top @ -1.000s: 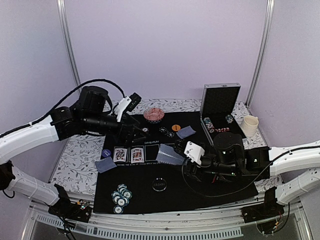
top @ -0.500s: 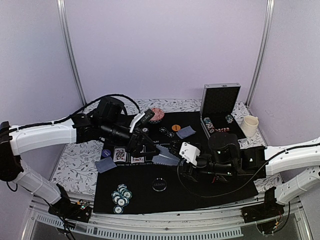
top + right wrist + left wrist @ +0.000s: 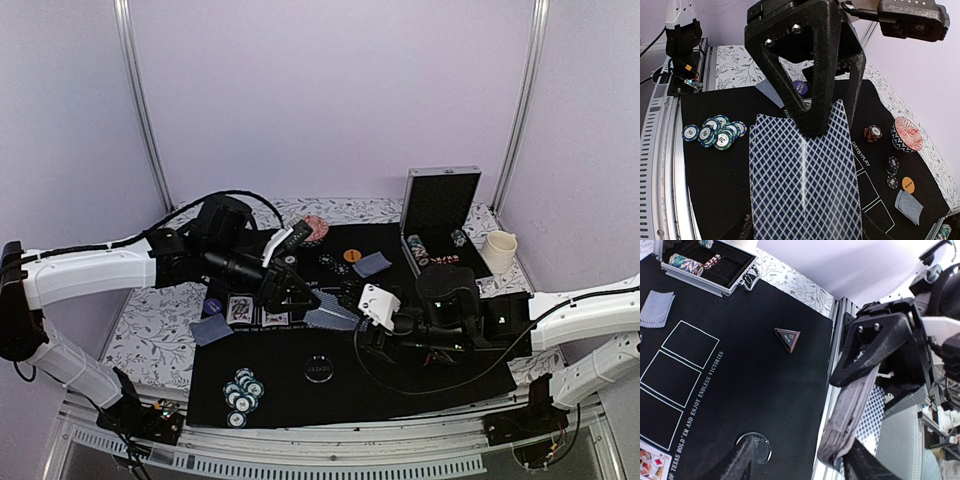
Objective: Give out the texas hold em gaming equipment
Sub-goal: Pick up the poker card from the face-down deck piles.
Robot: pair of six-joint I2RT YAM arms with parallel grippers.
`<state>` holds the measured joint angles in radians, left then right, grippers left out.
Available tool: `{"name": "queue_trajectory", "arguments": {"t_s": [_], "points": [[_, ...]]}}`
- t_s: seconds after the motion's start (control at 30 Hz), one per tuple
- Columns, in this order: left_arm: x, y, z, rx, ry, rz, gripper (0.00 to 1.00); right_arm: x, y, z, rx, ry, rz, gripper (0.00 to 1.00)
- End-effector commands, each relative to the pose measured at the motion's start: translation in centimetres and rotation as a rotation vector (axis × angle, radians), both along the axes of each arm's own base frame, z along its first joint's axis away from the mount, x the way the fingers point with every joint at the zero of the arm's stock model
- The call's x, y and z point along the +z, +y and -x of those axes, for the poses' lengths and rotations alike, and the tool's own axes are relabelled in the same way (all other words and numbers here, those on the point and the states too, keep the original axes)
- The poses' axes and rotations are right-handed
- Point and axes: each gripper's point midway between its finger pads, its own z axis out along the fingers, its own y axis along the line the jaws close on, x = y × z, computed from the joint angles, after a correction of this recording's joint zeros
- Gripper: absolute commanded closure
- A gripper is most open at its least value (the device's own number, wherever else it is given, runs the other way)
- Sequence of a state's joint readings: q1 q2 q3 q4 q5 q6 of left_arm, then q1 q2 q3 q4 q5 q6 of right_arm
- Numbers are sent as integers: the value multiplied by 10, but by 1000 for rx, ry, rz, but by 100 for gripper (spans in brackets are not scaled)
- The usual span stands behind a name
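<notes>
My right gripper [image 3: 345,318] is shut on a deck of blue-grey diamond-backed playing cards [image 3: 805,175], held above the black mat [image 3: 400,385]. My left gripper [image 3: 298,293] has reached the deck's far end. Its jaws stand apart in the left wrist view, with one finger [image 3: 865,465] against the deck [image 3: 852,415] and the other well clear. Teal chips [image 3: 242,392] lie near the mat's front left. Two face-up cards [image 3: 258,308] fill the left rectangles. The red-edged triangle [image 3: 787,338] lies flat on the mat.
The open silver case [image 3: 440,215] stands at the back right beside a cream cup [image 3: 498,250]. A red chip stack [image 3: 314,228], black chips [image 3: 330,262], an orange button [image 3: 352,255], a blue button [image 3: 212,305] and small card piles [image 3: 370,264] dot the mat. A clear disc [image 3: 318,368] lies centre front.
My left arm has swung in from the back left to the deck in my right gripper, and its jaws have narrowed. The right arm has edged slightly left.
</notes>
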<state>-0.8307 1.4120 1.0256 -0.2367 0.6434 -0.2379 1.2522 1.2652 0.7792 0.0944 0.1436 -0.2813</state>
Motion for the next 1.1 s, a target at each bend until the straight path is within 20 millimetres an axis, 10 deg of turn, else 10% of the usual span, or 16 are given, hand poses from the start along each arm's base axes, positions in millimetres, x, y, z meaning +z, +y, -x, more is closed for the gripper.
{"name": "queue_trajectory", "arguments": {"t_s": [0.0,0.4,0.87,1.07], "points": [[-2,5,-1,6,4,-5,46,19,5,1,5,-21,-55,51],[13,5,4,-20,22,24,40,18,0,1,-4,-24,-54,51],[20,14,13,-31,10,16,61,17,0,0,-6,-30,-48,51],[21,13,20,-63,38,28,87,18,-1,-1,-8,-31,-49,51]]}}
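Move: The face-down deck, stretched out from the right fingers, has its middle about 4 cm right of the left hand and 2 cm back, almost level in height; from the right hand gripping it, that middle is some 4 cm left and 2 cm forward. The round dealer button lies 6 cm back and straight below the left hand by about 16 cm; the nearer face-up card is some 12 cm ahead and 10 cm left, just as low. The deck's top card is dragged off by the left hand: a finger already resting on the card near the deck's outer end works it as the opening narrows in two stages to nearly shut, pinching the card. From about midway the hand draws roughly 2 cm back, left and slightly up, with hardly any wrist turn. The right hand stays in place and keeps its grip on the deck. ##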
